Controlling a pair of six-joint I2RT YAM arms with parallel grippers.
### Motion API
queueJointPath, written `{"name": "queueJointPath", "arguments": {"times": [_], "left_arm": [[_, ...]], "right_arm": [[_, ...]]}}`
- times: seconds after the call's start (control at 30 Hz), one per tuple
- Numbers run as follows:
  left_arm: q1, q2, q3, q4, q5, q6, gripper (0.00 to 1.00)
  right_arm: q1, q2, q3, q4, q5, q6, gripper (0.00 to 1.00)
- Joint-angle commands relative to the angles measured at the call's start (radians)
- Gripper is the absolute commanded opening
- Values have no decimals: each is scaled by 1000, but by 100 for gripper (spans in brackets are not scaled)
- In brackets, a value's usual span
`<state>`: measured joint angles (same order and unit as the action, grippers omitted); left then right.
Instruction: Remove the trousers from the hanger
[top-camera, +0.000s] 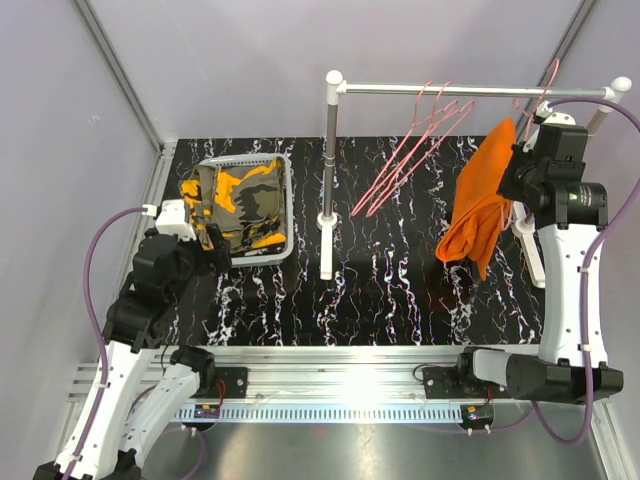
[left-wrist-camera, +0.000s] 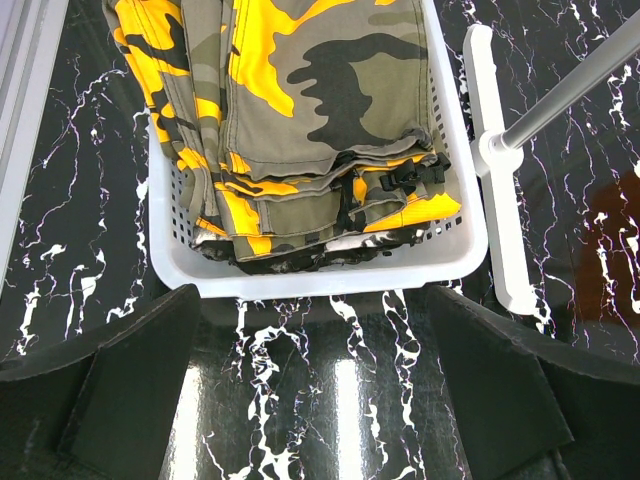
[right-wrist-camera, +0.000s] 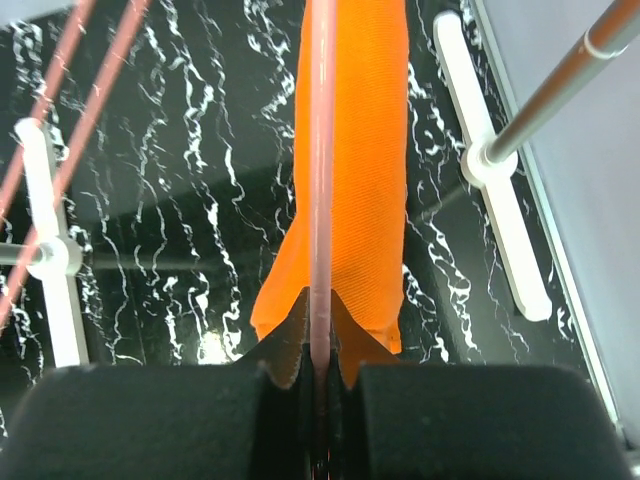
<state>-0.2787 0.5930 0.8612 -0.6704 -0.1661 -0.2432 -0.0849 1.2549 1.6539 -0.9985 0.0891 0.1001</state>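
Note:
The bright orange trousers (top-camera: 482, 200) hang over a pink hanger (right-wrist-camera: 321, 150) on the rail at the right. My right gripper (right-wrist-camera: 321, 355) is shut on the hanger's pink bar, with the orange trousers (right-wrist-camera: 365, 150) draped below it. The camouflage trousers (left-wrist-camera: 300, 110) lie folded in the white basket (left-wrist-camera: 330, 275), on top of a black and white garment (left-wrist-camera: 285, 262) whose edge shows beneath. My left gripper (left-wrist-camera: 315, 400) is open and empty, well above the table just in front of the basket, as the top view (top-camera: 195, 262) also shows.
Several empty pink hangers (top-camera: 415, 150) hang on the rail (top-camera: 470, 90). The rack's post (top-camera: 328, 180) and white foot (left-wrist-camera: 495, 170) stand right of the basket (top-camera: 285, 205). Another foot (right-wrist-camera: 495, 170) lies by the right wall.

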Motion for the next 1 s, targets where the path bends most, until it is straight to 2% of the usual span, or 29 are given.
{"name": "queueJointPath", "arguments": {"times": [0.0,0.27,0.57,0.67,0.7,0.73,0.77,0.8,0.83,0.87,0.9,0.97], "left_arm": [[-5,7,-5,54,23,10,99],[-5,11,2,61,60,9,99],[-37,36,81,158,275,-99,99],[-187,82,133,241,240,-129,99],[-327,129,175,255,133,-128,99],[-412,154,203,285,69,-120,99],[-500,181,229,301,-69,-87,99],[-665,217,251,320,-138,-67,99],[-744,272,293,380,-195,-41,99],[-817,303,308,422,-269,29,99],[-952,329,318,472,-300,71,99],[-1069,422,335,653,-344,224,99]], "right_arm": [[4,-72,96,198,-17,-34,0],[2,-92,158,187,-124,-39,0],[2,-224,147,130,-233,10,0],[4,-275,127,91,-291,32,0],[2,-288,119,71,-305,36,0],[2,-316,101,66,-316,44,0],[2,-331,90,60,-346,58,0],[2,-348,81,43,-356,62,0],[4,-374,72,34,-368,72,0],[2,-387,66,26,-380,75,0],[2,-402,58,15,-390,76,0],[2,-446,37,9,-417,92,0]]}}
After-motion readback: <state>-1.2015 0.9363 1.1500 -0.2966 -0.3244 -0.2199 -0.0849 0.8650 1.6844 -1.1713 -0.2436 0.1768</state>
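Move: The closed right fingers already hold the hanger, which is raised at the rack rod; the orange trousers hang on it, their middle about 5 cm ahead, 3 cm left and 14 cm below. The rod runs some 8 cm ahead and 10 cm higher, with two empty hangers 18 cm left and 5 cm ahead. From the open left hand the trousers lie roughly 52 cm right, 13 cm ahead and slightly lower; the basket's middle is 18 cm ahead, 3 cm right, 20 cm below. Keeping its pinch on the hanger, the right hand first lifts it about 4 cm, then draws it back from the rod some 13 cm in all, still rising to about 7 cm and drifting 7 cm left, while the fingers tip up and turn counter-clockwise about 15 degrees each. The left hand waits at first, then sweeps faster and faster from beside the basket towards the orange trousers, about 24 cm right, 13 cm up and 7 cm back, fingers wide open and empty, turning clockwise some 45 degrees. ##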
